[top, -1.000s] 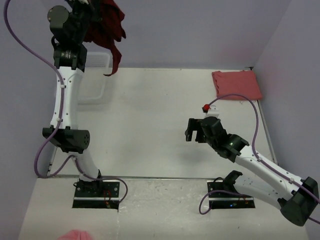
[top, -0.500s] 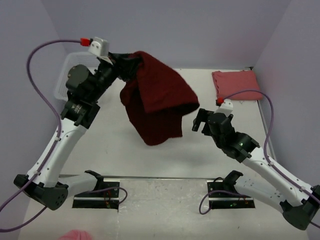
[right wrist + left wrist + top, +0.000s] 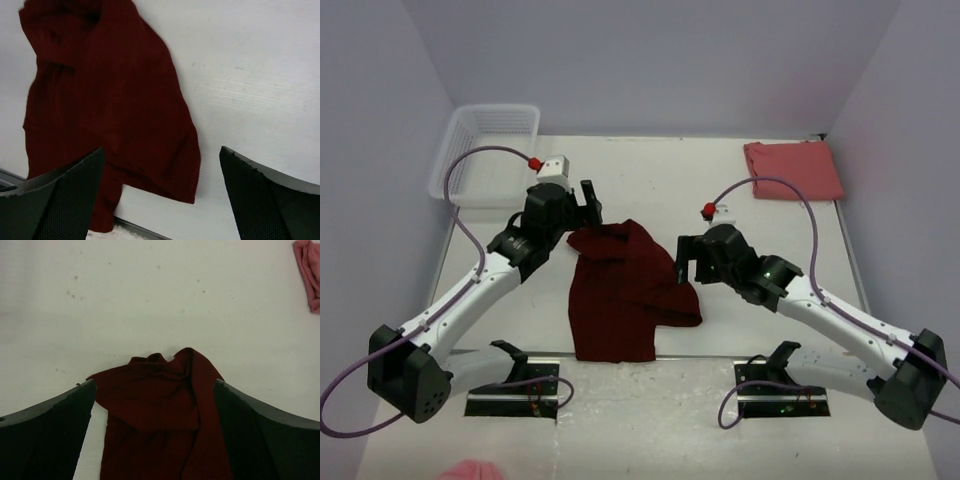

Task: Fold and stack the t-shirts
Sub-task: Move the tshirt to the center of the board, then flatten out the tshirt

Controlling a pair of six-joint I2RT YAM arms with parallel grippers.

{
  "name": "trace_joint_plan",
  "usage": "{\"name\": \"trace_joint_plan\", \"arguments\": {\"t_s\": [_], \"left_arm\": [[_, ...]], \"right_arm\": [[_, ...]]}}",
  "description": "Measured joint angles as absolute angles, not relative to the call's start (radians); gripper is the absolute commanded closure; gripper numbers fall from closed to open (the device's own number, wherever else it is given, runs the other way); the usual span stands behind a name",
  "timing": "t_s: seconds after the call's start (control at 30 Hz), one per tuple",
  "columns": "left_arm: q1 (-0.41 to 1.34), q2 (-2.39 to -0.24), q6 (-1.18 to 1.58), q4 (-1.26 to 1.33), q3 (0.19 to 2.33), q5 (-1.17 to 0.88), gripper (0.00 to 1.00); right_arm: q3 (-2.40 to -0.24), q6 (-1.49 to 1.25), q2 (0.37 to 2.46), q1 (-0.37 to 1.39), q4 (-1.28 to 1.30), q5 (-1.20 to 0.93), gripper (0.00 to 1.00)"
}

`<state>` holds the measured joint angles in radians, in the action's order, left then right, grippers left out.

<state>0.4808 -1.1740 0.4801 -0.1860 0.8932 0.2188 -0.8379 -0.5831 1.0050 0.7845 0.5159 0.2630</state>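
Note:
The dark maroon t-shirt (image 3: 625,295) lies crumpled on the table's near middle, its lower hem at the front edge. My left gripper (image 3: 588,205) hovers just behind the shirt's bunched top end and is open; in the left wrist view the maroon cloth (image 3: 160,410) lies loose between the wide-apart fingers (image 3: 50,430). My right gripper (image 3: 685,262) stands open at the shirt's right edge, over the maroon cloth (image 3: 100,100) and its lower right corner. The salmon pink t-shirt (image 3: 792,168) rests folded at the back right, also showing as the pink shirt (image 3: 310,270).
A white mesh basket (image 3: 485,150) stands at the back left corner. Purple walls close in the table (image 3: 620,180) on three sides. The two arm bases (image 3: 510,385) sit at the near edge.
My left arm swung the maroon shirt down from high over the basket onto the table and opened, letting it go. My right arm moved left toward the shirt.

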Motion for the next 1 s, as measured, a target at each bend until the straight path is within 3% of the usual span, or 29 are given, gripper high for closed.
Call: {"name": "trace_joint_plan", "arguments": {"t_s": [0.07,0.1,0.13,0.27,0.53,0.87,1.0], "left_arm": [[0.506,-1.147,0.491,-0.24,0.939,0.292,0.1],[0.518,-1.129,0.5,-0.263,0.958,0.32,0.19],[0.527,-1.108,0.515,-0.279,0.968,0.337,0.24],[0.552,-1.019,0.581,-0.311,0.915,0.353,0.78],[0.559,-0.965,0.709,-0.368,0.594,0.318,0.75],[0.559,-0.886,0.794,-0.384,0.535,0.26,0.75],[0.559,-0.829,0.795,-0.388,0.526,0.248,0.75]], "right_arm": [[-0.838,-0.581,1.075,0.806,0.507,0.238,0.1],[-0.84,-0.578,1.108,0.815,0.507,0.225,0.2],[-0.847,-0.571,1.148,0.822,0.51,0.212,0.23],[-0.941,-0.568,1.334,0.88,0.523,0.205,0.25],[-1.196,-0.548,1.641,1.069,0.561,0.231,0.28],[-1.33,-0.53,1.863,1.115,0.591,0.245,0.48],[-1.333,-0.531,1.907,1.114,0.599,0.249,0.52]]}}
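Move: Down to the left of the right hand lies the dark red t-shirt, its middle some 14 cm left, level fore and aft, and about 16 cm below. The right sleeve is about 5 cm back from that hand, almost straight below. From the left hand the t-shirt's middle is roughly 13 cm back, 11 cm right and 19 cm down; the white basket stands some 24 cm ahead, 27 cm left and 17 cm below. Swinging left over the spread dark red t-shirt, the right hand travels about 16 cm while sinking, then drops nearly straight down close to the middle, 13 cm lower in all; its wrist turns counter-clockwise and tips steeper as the fingers half close. The left hand rises 5 cm, then draws back some 10 cm and sinks to hover over the t-shirt's left part, tipping down, fingers narrowing to a quarter open. ##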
